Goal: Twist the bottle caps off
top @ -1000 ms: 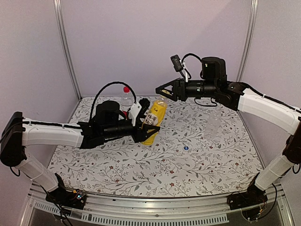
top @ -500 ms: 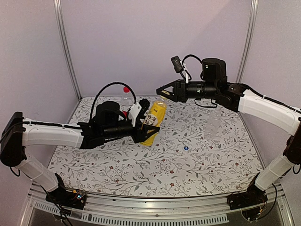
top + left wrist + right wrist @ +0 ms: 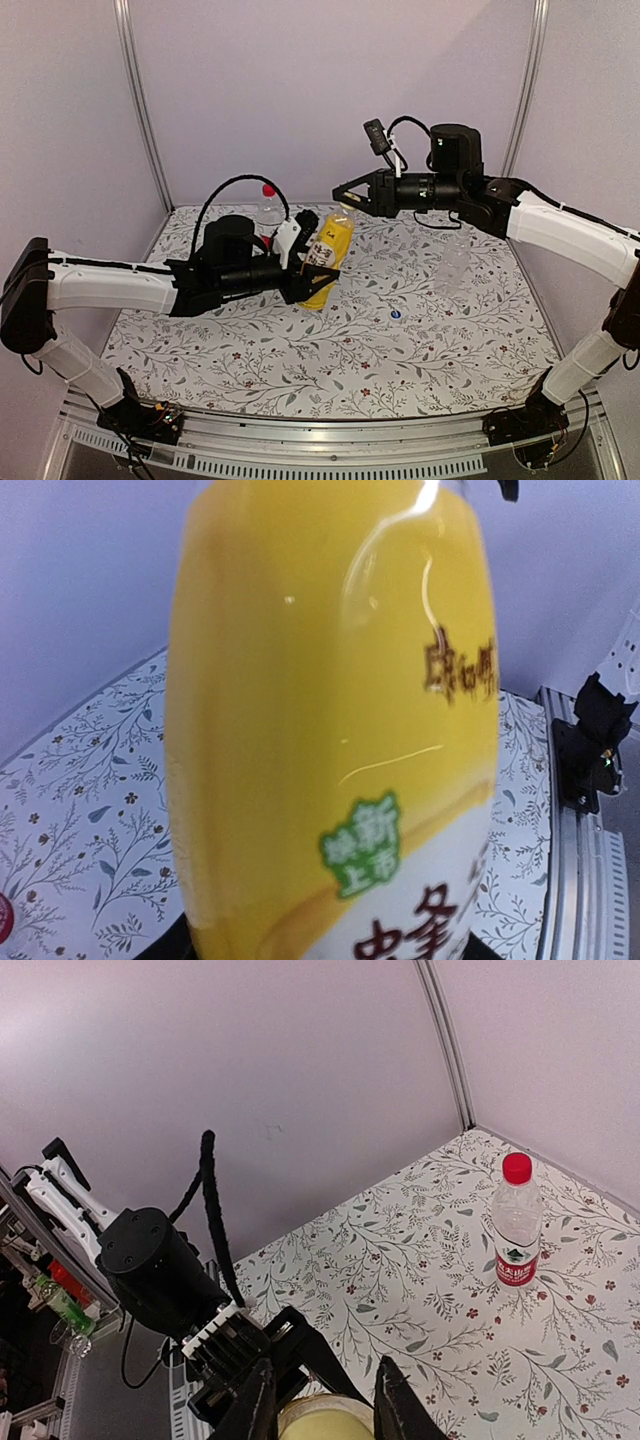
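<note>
My left gripper [image 3: 312,272] is shut on the yellow-orange drink bottle [image 3: 326,255] and holds it tilted above the table. That bottle [image 3: 330,720] fills the left wrist view. My right gripper [image 3: 345,196] is at the bottle's top, shut on the yellow cap [image 3: 322,1422], one finger on each side. At the back left stands the clear bottle with the red-and-white label [image 3: 268,208] [image 3: 518,1230], its red cap [image 3: 517,1167] on. A clear unlabelled bottle [image 3: 455,262] stands at the right. The small blue cap [image 3: 395,314] lies loose on the table.
The flower-patterned table top [image 3: 300,370] has purple walls behind and at the sides. A metal rail [image 3: 300,440] runs along its near edge. The left arm's black cable [image 3: 210,1210] loops above its wrist.
My right gripper's jaws have closed in from open onto the yellow cap. The left arm and the bottle it holds have stayed put.
</note>
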Tool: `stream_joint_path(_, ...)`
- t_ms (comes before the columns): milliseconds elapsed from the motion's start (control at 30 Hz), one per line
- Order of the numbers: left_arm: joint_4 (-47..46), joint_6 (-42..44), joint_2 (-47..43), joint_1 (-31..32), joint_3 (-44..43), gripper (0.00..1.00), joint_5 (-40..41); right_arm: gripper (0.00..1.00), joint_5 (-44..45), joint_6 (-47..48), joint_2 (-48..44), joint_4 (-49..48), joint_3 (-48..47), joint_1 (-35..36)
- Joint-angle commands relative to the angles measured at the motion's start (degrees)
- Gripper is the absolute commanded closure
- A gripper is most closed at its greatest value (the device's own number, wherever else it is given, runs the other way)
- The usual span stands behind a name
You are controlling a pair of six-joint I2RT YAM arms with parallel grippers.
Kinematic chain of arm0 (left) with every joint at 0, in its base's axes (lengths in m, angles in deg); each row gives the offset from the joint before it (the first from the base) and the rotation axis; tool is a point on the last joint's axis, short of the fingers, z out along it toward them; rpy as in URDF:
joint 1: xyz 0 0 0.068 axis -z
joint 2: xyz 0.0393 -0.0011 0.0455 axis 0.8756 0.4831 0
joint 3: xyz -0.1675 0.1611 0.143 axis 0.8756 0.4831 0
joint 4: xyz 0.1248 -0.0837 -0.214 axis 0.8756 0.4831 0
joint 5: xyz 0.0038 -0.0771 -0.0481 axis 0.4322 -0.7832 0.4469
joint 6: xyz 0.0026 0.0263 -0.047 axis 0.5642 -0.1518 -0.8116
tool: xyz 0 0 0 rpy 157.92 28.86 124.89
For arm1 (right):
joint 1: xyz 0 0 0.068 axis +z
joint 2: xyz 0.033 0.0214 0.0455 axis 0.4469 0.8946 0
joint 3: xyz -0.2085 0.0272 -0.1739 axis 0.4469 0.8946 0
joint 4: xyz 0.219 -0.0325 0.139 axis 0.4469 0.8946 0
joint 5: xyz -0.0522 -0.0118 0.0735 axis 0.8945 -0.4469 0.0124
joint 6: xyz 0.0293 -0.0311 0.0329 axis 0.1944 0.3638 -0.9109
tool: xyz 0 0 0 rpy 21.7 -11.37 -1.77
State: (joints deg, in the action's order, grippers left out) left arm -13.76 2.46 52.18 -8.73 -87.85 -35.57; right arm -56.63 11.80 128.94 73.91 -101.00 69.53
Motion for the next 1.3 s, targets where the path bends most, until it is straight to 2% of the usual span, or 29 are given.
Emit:
stream_joint_path(0, -2.3, -1.0, -2.0, -0.2, 0.5, 0.53, -3.5, 1.0, -5.1, 3.2, -1.6, -1.4, 0.4, 0.3)
stream_joint_path(67, -4.4, -1.4, -3.0, -0.6, 1.3, 0.53, -13.5, 1.0, -12.1, 10.3, -1.0, 1.2, -1.6, 0.3)
stream_joint_path(167, -8.1, -2.4, -3.9, -1.1, 2.1, 0.51, -37.7, 1.0, -27.7, 24.6, 0.9, 7.9, -4.8, 0.3)
stream_joint_path(200, -9.0, -3.6, -3.9, -1.1, 1.9, 0.51, -42.5, 1.0, -32.3, 27.0, 1.6, 10.6, -6.8, 0.3)
stream_joint_path(300, -10.8, -6.9, -3.4, -1.2, 1.2, 0.52, -50.8, 0.97, -41.7, 36.9, 6.8, 23.0, -15.9, 0.3)
stream_joint_path(367, -12.1, -8.0, -3.5, -1.3, 1.7, 0.53, -51.8, 0.85, -42.7, 41.4, 9.9, 28.9, -20.5, 0.3)
stream_joint_path(467, -12.8, -7.9, -4.1, -1.6, 2.3, 0.54, -49.8, 0.7, -41.2, 43.1, 11.4, 30.2, -21.5, 0.2)
stream_joint_path(600, -13.2, -8.1, -3.9, -2.3, 2.7, 0.54, -47.1, 0.42, -37.9, 41.0, 9.6, 28.8, -20.2, 0.2)
stream_joint_path(667, -13.1, -8.2, -3.6, -2.5, 2.7, 0.54, -44.7, 0.27, -35.4, 37.8, 7.4, 25.5, -18.4, 0.2)
stream_joint_path(767, -12.2, -8.2, -3.8, -2.8, 2.5, 0.54, -38.3, 0.13, -29.7, 31.4, 3.7, 18.9, -14.5, 0.2)
stream_joint_path(933, -9.0, -7.4, -5.1, -2.7, 2.7, 0.52, -27.1, 0.03, -17.4, 20.8, -1.3, 13.0, -11.8, 0.2)
stream_joint_path(1100, -7.9, -7.5, -7.1, -1.5, 3.8, 0.51, -13.7, 0.03, -2.6, 7.4, -3.3, 10.0, -13.2, 0.2)
stream_joint_path(1267, -7.0, -6.7, -7.7, 2.8, 3.6, 0.51, 3.2, 0.04, 5.5, -0.2, -3.0, 5.6, -12.0, 0.5)
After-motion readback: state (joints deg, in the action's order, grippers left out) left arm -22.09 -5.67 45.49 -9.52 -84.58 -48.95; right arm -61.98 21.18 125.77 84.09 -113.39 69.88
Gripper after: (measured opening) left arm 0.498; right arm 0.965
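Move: The yellow bottle's cap is already between the right fingers, its middle about 1 cm below the hand point. From the left hand, which grips that bottle's body, the cap lies about 2 cm ahead, 3 cm right and 12 cm up. From the right hand, the loose blue cap is some 13 cm right, 1 cm back and 35 cm down; the clear bottle 6 cm ahead and 25 cm right, the red-capped bottle 22 cm ahead and 18 cm left, both about 25 cm down. Back towards the base both hands swing together about 11 cm, rising some 4 cm, the right twisting roughly 45 degrees counter-clockwise on the cap while the left turns the held bottle clockwise. The right fingers then open wide and let go of the cap; both hands come forward again, unwinding most of their turn, the right lifting clear above the bottle while the left rises a little. ##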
